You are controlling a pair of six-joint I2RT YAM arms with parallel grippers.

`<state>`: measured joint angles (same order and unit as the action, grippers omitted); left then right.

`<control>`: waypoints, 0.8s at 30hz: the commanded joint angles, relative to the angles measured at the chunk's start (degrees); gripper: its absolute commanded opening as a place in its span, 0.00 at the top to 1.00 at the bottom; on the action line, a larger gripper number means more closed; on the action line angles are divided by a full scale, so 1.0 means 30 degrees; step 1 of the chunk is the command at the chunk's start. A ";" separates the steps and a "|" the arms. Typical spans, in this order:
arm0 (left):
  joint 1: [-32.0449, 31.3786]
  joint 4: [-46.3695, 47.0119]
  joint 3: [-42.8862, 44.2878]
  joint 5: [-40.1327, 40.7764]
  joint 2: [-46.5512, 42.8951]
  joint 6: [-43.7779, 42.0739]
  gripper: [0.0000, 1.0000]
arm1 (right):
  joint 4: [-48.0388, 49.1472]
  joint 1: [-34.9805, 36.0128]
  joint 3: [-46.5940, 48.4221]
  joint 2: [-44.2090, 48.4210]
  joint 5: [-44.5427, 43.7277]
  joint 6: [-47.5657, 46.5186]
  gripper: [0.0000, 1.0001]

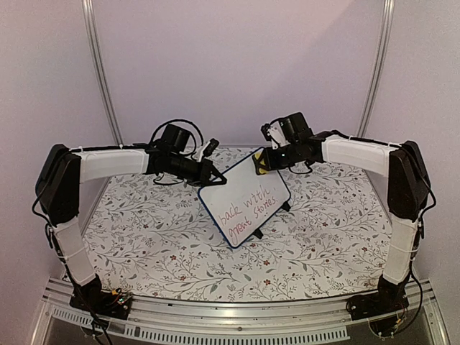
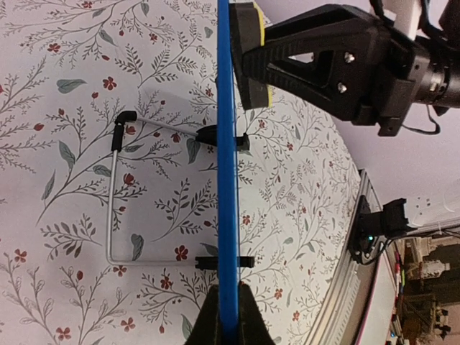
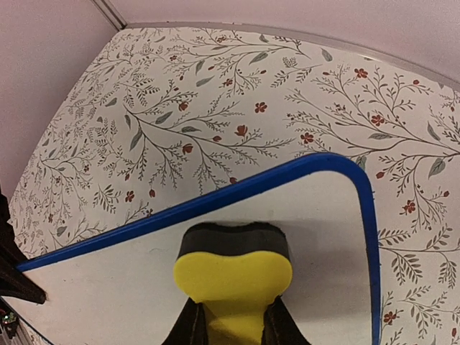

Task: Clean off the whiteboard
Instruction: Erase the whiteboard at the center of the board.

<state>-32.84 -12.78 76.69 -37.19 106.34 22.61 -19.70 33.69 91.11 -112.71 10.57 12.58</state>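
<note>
The whiteboard (image 1: 244, 203) has a blue frame and stands tilted at mid-table, with red and dark handwriting on its lower half. My left gripper (image 1: 213, 175) is shut on its upper left edge. In the left wrist view the board shows edge-on as a blue strip (image 2: 227, 144) pinched between my fingertips (image 2: 227, 320). My right gripper (image 1: 263, 164) is shut on a yellow and black sponge eraser (image 3: 233, 269). The eraser's dark face presses on the white surface (image 3: 108, 287) near the board's top corner. The eraser (image 2: 248, 54) touches the board in the left wrist view too.
A bent wire stand (image 2: 111, 201) props the board from behind, and its black feet (image 1: 259, 233) rest on the floral tablecloth (image 1: 144, 230). A metal rail (image 1: 237, 305) runs along the near table edge. Walls and two slanted poles (image 1: 100, 72) close the back.
</note>
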 commanded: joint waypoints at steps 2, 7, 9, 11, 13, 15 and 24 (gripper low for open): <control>-0.0598 -0.0731 0.0014 -0.0145 -0.0363 -0.1485 1.00 | -0.0455 0.0047 -0.3343 0.0282 -0.0310 0.0035 0.83; -0.0611 -0.0617 -0.0044 -0.0290 -0.0351 -0.1403 1.00 | -0.0335 0.0048 -0.5609 0.1489 -0.0569 0.0127 0.83; -0.0604 -0.0578 -0.0044 -0.0314 -0.0311 -0.1371 1.00 | -0.0346 0.0048 -0.5686 0.1831 -0.0587 0.0154 0.83; -0.0600 -0.0576 -0.0017 -0.0439 -0.0258 -0.1313 1.00 | -0.0242 0.0048 -0.5407 0.1872 -0.0594 0.0072 0.83; -0.0604 -0.0569 -0.0043 -0.0407 -0.0252 -0.1334 1.00 | -0.0266 0.0048 -0.4705 0.1764 -0.0525 0.0030 0.83; -0.0623 -0.0632 -0.0058 -0.0065 -0.0291 -0.1441 1.00 | -0.0530 0.0113 -0.3699 0.1353 -0.0302 0.0020 0.83; -0.0613 -0.0753 -0.0011 0.0157 -0.0393 -0.1564 1.00 | -0.0058 0.3134 -0.3476 0.1842 -0.3162 -0.2330 0.83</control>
<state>-32.86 -12.82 76.71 -37.26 106.34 22.33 -21.15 38.30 82.08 -108.27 5.43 9.98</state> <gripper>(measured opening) 0.028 0.202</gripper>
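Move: The right gripper holds the eraser near the board's top corner. The word "with" lies about 9 cm back, 2 cm to its left and 7 cm lower down the slanting face; "stories" some 11 cm back, straight in line and 10 cm down; "back" roughly 17 cm back, 11 cm left and 7 cm down. From the left gripper, clamped on the board's upper-left edge, "with" is about 11 cm right, 1 cm back and 6 cm lower. Sweep the right gripper down the whiteboard's face from the top corner towards "with", about 9 cm back, down and to the right, felt kept against the board, tipping the wrist some 10 degrees; then turn back up and left, about 5 cm. Keep the eraser pinched, and hold the board still with the left gripper. ##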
